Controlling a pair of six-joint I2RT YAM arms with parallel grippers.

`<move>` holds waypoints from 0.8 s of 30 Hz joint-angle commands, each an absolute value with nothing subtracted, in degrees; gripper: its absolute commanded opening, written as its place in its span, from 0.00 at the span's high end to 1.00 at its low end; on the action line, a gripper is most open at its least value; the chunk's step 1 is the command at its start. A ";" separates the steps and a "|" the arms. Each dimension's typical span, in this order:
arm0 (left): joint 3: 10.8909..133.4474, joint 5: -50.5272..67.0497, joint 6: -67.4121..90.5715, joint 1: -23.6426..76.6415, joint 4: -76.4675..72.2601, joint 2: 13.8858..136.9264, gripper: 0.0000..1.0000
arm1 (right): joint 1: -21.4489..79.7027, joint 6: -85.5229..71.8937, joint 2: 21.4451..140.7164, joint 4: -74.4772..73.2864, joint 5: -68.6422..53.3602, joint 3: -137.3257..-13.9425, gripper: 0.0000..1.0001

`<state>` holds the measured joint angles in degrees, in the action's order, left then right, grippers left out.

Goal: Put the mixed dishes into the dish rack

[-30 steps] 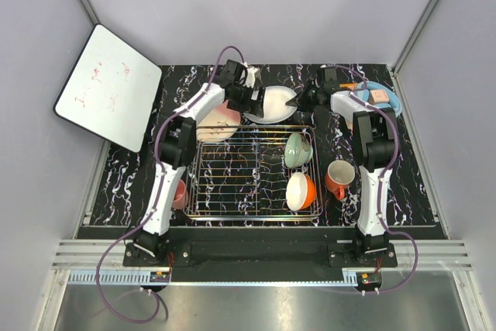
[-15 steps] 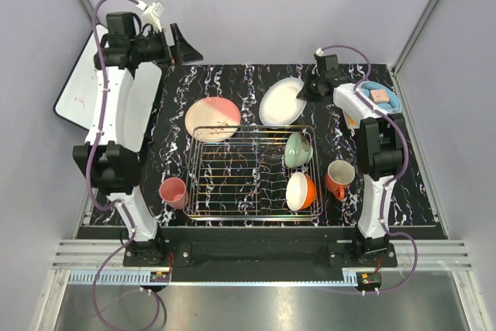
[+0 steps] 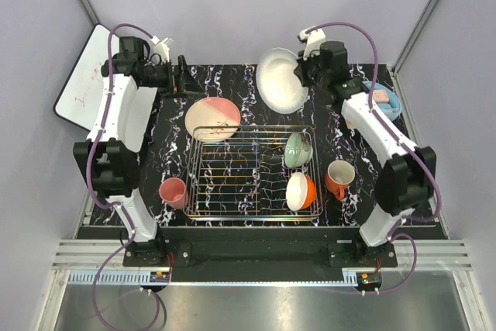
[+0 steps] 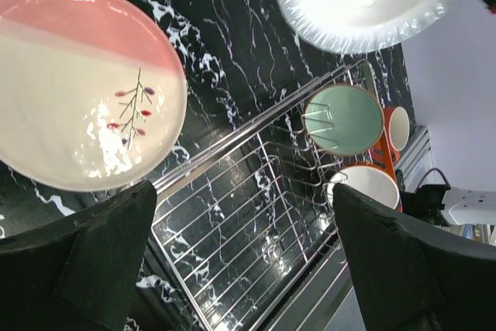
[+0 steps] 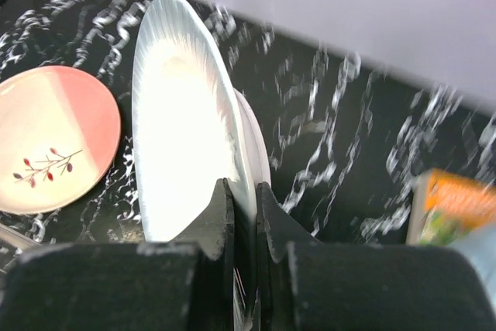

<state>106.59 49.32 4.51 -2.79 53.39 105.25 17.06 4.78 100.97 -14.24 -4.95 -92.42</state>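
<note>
My right gripper (image 3: 304, 75) is shut on the rim of the white plate (image 3: 282, 81) and holds it tilted above the back of the table. In the right wrist view the plate (image 5: 182, 153) stands on edge between my fingertips (image 5: 244, 199). My left gripper (image 3: 184, 79) is open and empty, raised above the back left. The pink plate (image 3: 211, 118) lies flat behind the dish rack (image 3: 232, 180). The mint-green bowl (image 3: 297, 149) and the orange bowl (image 3: 300, 190) stand in the rack's right side. The pink cup (image 3: 172, 191) sits left of the rack and the orange mug (image 3: 339, 177) right of it.
The white board (image 3: 108, 87) leans at the far left beside my left arm. A light-blue dish (image 3: 385, 98) with a small orange packet (image 5: 449, 207) lies at the back right. The left wrist view looks down on the pink plate (image 4: 85, 91) and the rack (image 4: 256, 230).
My right gripper has lifted the white plate off the table and tilted it up. My left gripper has come up from low over the table to high above its back left.
</note>
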 commanded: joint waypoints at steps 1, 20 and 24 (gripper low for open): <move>106.61 46.94 -1.21 -3.08 58.44 105.03 0.01 | 23.72 24.23 88.70 6.40 -4.30 -85.36 1.00; 104.77 42.90 -2.02 -3.08 59.41 106.52 0.01 | 28.65 60.54 72.25 -5.77 -18.54 -71.97 1.00; 104.68 41.57 -2.02 -3.08 59.33 106.61 0.01 | 29.44 62.75 72.25 -12.65 -19.68 -74.70 1.00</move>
<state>104.95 43.48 -1.50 -2.79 60.01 107.02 28.40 57.08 75.40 -11.16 -16.62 -68.42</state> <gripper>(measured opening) 0.991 0.092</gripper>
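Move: The right hand already grips the white plate by its edge in the air; the middle of the dish rack it is bound for lies about 20 cm back, 14 cm left and 16 cm below. In the rack the green bowl is some 13 cm back, 1 cm left, and the orange bowl 26 cm straight back. The pink plate lies 27 cm left, 3 cm back. From the left hand the rack's middle is roughly 13 cm back, 17 cm right. Right hand carries the plate back 13 cm and left towards the rack, twisting counter-clockwise; the other sinks 4 cm. ##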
